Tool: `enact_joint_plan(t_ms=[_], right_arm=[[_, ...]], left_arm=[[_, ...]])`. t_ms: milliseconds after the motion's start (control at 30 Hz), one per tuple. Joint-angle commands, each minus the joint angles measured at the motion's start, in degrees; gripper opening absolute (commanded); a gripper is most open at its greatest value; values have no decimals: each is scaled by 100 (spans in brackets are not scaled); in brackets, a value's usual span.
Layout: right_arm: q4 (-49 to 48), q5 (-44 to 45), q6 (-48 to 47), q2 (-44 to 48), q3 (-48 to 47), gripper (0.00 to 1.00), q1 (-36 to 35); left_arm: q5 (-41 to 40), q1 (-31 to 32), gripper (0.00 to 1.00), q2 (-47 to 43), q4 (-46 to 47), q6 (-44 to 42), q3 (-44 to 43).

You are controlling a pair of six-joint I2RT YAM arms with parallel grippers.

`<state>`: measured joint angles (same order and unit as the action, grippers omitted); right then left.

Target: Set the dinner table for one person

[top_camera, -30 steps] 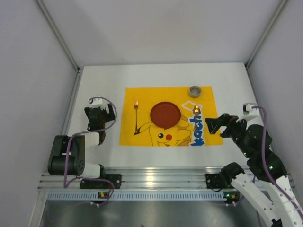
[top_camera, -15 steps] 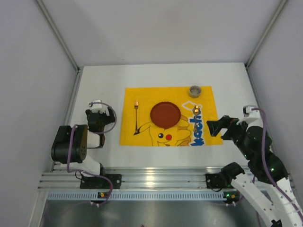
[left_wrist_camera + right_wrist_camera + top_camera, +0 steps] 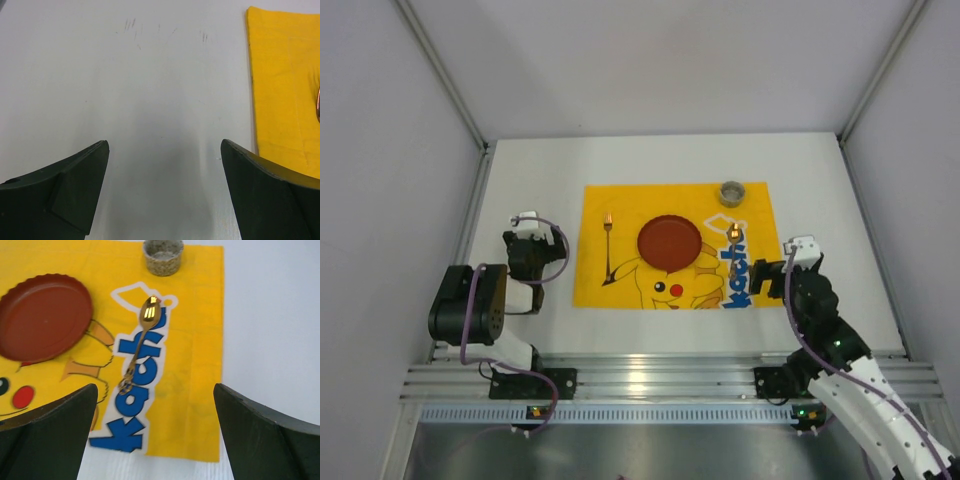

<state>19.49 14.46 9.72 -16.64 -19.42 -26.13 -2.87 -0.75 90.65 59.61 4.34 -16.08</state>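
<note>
The dinner table (image 3: 820,180) is a plain white tabletop. On it lies a yellow cartoon-print cloth (image 3: 620,290) carrying a red round plate (image 3: 670,241), a gold fork (image 3: 607,250) to its left, a gold spoon (image 3: 732,250) to its right and a small grey cup (image 3: 732,192) at the far right corner. My left gripper (image 3: 530,240) is open and empty over bare table (image 3: 150,75), left of the cloth (image 3: 285,85). My right gripper (image 3: 762,270) is open and empty above the cloth's near right corner (image 3: 195,390), with the spoon (image 3: 140,342), plate (image 3: 45,317) and cup (image 3: 162,255) ahead.
White walls with metal corner posts (image 3: 440,70) enclose the table on three sides. An aluminium rail (image 3: 650,380) with both arm bases runs along the near edge. Bare table lies beyond the cloth and on both sides of it.
The right arm has folded down and its gripper has shifted slightly left and nearer, by the cloth's right edge. The left gripper has stayed nearly in place.
</note>
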Motion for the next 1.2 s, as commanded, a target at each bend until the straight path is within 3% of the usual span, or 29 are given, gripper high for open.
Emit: enact_joint_plan(t_ms=[0,33,100,233,367,467,600,667,700,733,1167], right_arm=[[-1902,979,-1223,-426,332,100,-15],[-2766,1050,-1400,-575,638,100,-15],[-3492,1287,-1709,-1015,904,100,37],[-5099,788,-1656,-2016,1431,100,765],[-6218,-658,-2349,-3516,1486,100,1618],[-7395,-1713,-2178,-4658,1231,100,2181],[-8283,-2174,-1428,-5935,686,100,2569],[-9448,-2422,-1491,-6727,877,100,2569],[-9454,-2300,-1403,-6651,878,100,2560],[-8854,-2133,-1394,-6572,731,100,2569],[-8936,-2219,-1402,-6641,659,100,2569]], left_arm=[[-38,5,98,-65,455,-47,-124],[-38,5,99,-65,463,-47,-124],[-38,5,99,-65,463,-47,-124],[-38,5,99,-65,463,-47,-124],[-38,5,98,-56,455,-47,-124],[-38,14,98,-56,455,-47,-124],[-38,-4,99,-56,463,-47,-124],[-38,-4,99,-56,455,-47,-124],[-38,14,99,-65,463,-38,-124],[-55,14,98,-65,455,-47,-124],[-55,14,98,-65,455,-47,-133]])
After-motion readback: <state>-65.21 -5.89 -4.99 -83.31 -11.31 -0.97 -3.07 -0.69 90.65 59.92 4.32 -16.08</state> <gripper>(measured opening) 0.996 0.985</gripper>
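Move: The table is laid, and the right hand, empty, has the gold spoon nearest, some 16 cm ahead, 6 cm to its left and 17 cm below. The grey cup lies about 30 cm ahead and 6 cm left, the red plate some 18 cm ahead and 21 cm left, both similarly low. From the idle left hand the spoon is about 46 cm right, 1 cm ahead and 7 cm below. The open, empty right hand travels about 14 cm forward while sinking 6 cm, ending right of the spoon. ##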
